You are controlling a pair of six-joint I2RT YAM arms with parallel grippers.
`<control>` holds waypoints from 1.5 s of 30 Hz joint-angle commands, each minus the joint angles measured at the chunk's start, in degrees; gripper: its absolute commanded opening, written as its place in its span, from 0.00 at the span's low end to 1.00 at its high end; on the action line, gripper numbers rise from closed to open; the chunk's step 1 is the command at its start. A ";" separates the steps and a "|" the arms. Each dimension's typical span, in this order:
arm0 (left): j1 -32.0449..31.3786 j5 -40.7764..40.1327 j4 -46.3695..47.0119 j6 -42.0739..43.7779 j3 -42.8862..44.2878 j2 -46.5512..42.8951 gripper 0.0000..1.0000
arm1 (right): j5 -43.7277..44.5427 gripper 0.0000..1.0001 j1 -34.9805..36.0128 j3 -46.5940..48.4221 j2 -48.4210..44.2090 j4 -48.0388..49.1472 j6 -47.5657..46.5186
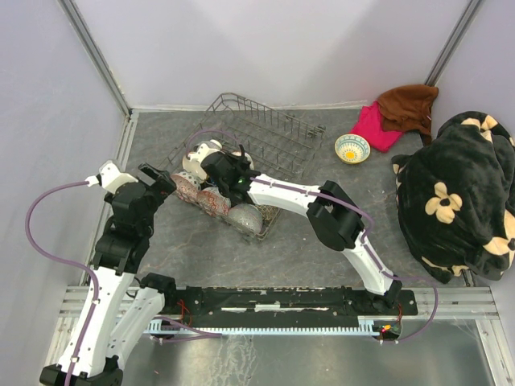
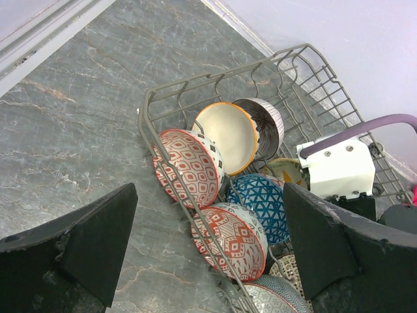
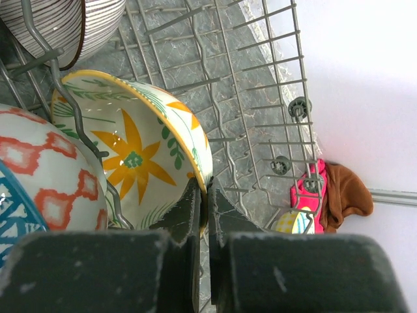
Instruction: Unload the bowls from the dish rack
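Observation:
The grey wire dish rack [image 1: 273,121] lies on the table with several patterned bowls leaning in its near-left end. My right gripper [image 3: 207,195] is shut on the rim of a cream bowl with a yellow flower [image 3: 137,156], one finger inside and one outside. Beside that bowl stand a striped bowl [image 3: 65,26] and a red-and-white bowl [image 3: 52,176]. My left gripper [image 2: 208,261] hangs open just outside the rack's left wall [image 2: 146,111], above the bare table to the left of the bowls. From above, the right gripper [image 1: 219,165] sits among the bowls.
One yellow-centred bowl [image 1: 352,148] stands on the table to the right of the rack. A pink cloth [image 1: 376,127] and a brown cloth [image 1: 409,104] lie at the back right. A big black flowered blanket [image 1: 459,193] fills the right side.

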 commanded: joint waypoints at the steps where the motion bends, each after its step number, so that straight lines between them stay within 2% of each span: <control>1: -0.21 -1.08 2.18 -1.36 1.77 -0.60 0.99 | 1.85 0.01 0.78 0.75 -6.26 3.08 -0.73; 11: -0.18 -1.14 2.02 -1.71 1.83 -0.88 0.99 | 4.13 0.01 0.84 1.43 -9.54 5.30 -3.22; 19: -0.21 -0.83 2.28 -1.70 2.06 -0.58 0.99 | 7.98 0.01 -0.12 2.86 -11.11 9.27 -8.77; 24: -0.18 -0.14 2.52 -1.79 2.22 0.11 0.99 | 5.41 0.01 -5.11 6.14 -14.90 2.00 -1.40; 31: -0.18 1.42 3.37 -1.63 2.63 1.70 0.99 | -7.58 0.01 -20.97 12.56 -21.35 -15.65 17.89; 38: -0.22 4.76 4.58 -1.19 3.77 4.05 0.99 | -25.54 0.01 -42.50 17.55 -21.85 -30.43 35.96; 41: -0.22 6.64 4.83 -1.24 3.79 4.73 0.99 | -34.82 0.01 -50.72 15.95 -21.80 -32.83 42.72; 45: -0.26 8.17 5.13 -1.36 3.50 4.99 0.99 | -46.24 0.01 -58.81 10.39 -21.79 -31.09 49.17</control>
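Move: The right hand already pinches the rim of the orange-flower bowl, still in the rack. The yellow-rimmed bowl already set down lies about 34 cm to its right, 4 cm farther ahead and 8 cm lower; the pink cloth lies some 43 cm right and 10 cm ahead. In the rack, the blue bowl is 6 cm back and 5 cm left, the grey striped bowl 2 cm ahead and 9 cm left. The set-down bowl is about 55 cm right, 20 ahead and 20 below the left hand. Keeping its pinch on the rim, the right hand first draws the orange-flower bowl almost straight up out of the rack, then sweeps it fast to the right, about 40 cm and some 10 cm forward, towards the set-down bowl and pink cloth, still climbing before it starts to sink, while the wrist swings some 45 degrees clockwise and rolls its left side up about 50. Near the end the open, empty left hand eases a few centimetres forward and right towards the rack. ##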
